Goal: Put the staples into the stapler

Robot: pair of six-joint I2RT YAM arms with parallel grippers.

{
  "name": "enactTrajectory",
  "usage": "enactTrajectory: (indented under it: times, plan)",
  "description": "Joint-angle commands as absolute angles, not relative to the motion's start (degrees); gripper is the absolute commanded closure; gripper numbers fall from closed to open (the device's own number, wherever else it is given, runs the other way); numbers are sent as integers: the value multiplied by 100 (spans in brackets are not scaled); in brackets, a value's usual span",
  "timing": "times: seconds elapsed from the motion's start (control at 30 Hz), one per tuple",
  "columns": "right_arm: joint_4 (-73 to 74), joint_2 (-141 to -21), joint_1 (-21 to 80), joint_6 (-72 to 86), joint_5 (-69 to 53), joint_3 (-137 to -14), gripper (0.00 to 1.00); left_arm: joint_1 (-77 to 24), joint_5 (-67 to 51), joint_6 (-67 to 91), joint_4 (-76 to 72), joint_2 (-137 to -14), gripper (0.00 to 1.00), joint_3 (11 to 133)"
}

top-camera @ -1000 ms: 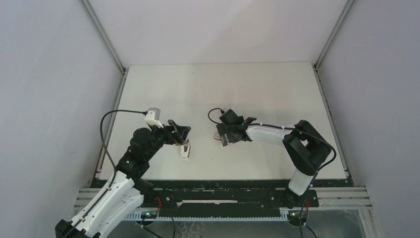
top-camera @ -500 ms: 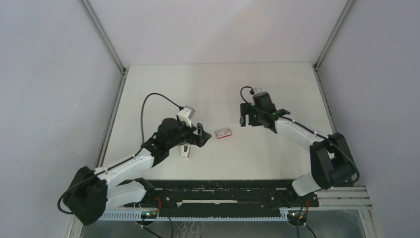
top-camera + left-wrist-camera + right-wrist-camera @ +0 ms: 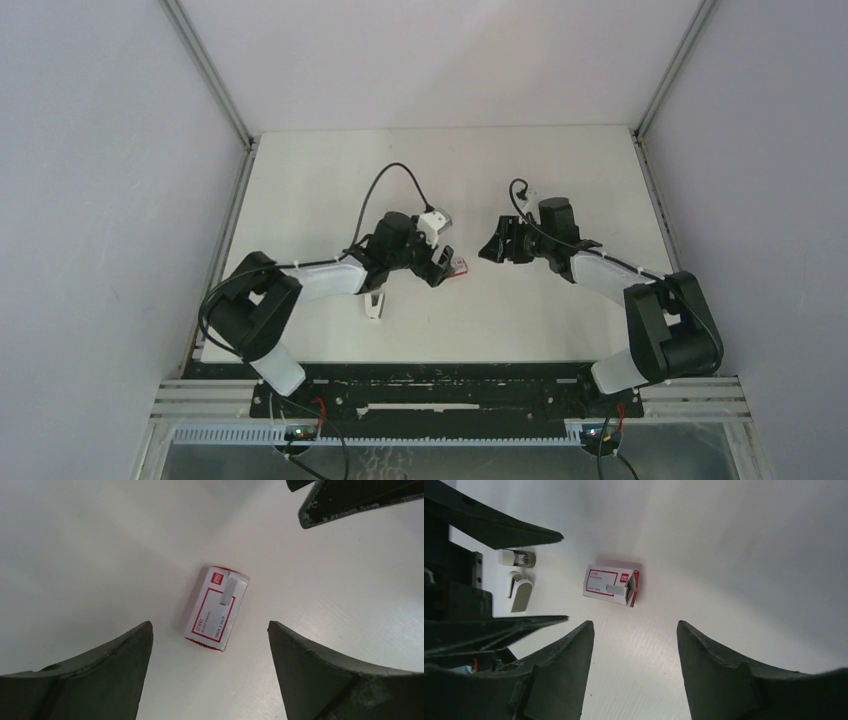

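A small red-and-white box point(image 3: 212, 617) lies flat on the white table point(image 3: 560, 300). A short grey strip, the staples point(image 3: 227, 591), rests on top of it near its open end; both the staples point(image 3: 614, 587) and the box point(image 3: 600, 582) also show in the right wrist view. My left gripper point(image 3: 209, 626) hovers open over the box, touching nothing. My right gripper point(image 3: 634, 623) is open and empty, a little to the box's right. The stapler point(image 3: 520, 594), white and beige, lies left of the box, partly under my left arm point(image 3: 330, 275) in the top view.
Both grippers face each other closely across the box point(image 3: 458, 266): left gripper point(image 3: 446, 268), right gripper point(image 3: 488, 250). The left gripper's dark fingers point(image 3: 499, 530) fill the left side of the right wrist view. Metal rails point(image 3: 225, 250) edge the table.
My right gripper left the box and drew back to the right. My left arm swung from the stapler rightward to over the box. Both sets of jaws narrowed slightly.
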State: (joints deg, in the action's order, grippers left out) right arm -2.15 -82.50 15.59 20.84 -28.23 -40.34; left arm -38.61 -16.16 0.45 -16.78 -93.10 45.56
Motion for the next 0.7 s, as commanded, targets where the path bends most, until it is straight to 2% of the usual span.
enactTrajectory:
  times: [0.0,0.1,0.27,0.5,0.67]
  plan:
    - [-759,-8637,1505,2536,-3329,-4164,43,-4116,-1425,-578,-1243,-9589,12,5021]
    - [-737,-9012,1503,2716,-3528,-4328,53,-4178,-1224,-714,-1083,-9720,14,5125]
    - [-683,-9629,1544,2948,-3772,-4643,61,-4209,-911,-894,-880,-9837,21,5221]
    - [-591,-10074,1598,3104,-3735,-5000,67,-4228,-853,-1035,-560,-9998,36,5397]
    - [-466,-10361,1696,3129,-3749,-5226,72,-4262,-788,-1112,-412,-10075,42,5488]
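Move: The staple box lies flat on the table between the hands: from the left hand about 4 cm to its right, 2 cm ahead and some 6 cm below; from the right hand about 8 cm to its left, 2 cm ahead and some 7 cm below. The stapler's white parts sit roughly 13 cm to the left of the left hand and 4 cm back, at table height, which is about 25 cm left and 4 cm back of the right hand. Onto the staple box both hands come down from either side. The left sinks about 5 cm, at first easing back a little, and tips its fingers more steeply down while they partly close. The right drops some 4.5 cm, slides left and a little forward towards the box's near-hand end, turns slightly, and closes its fingers to about half their gap. ##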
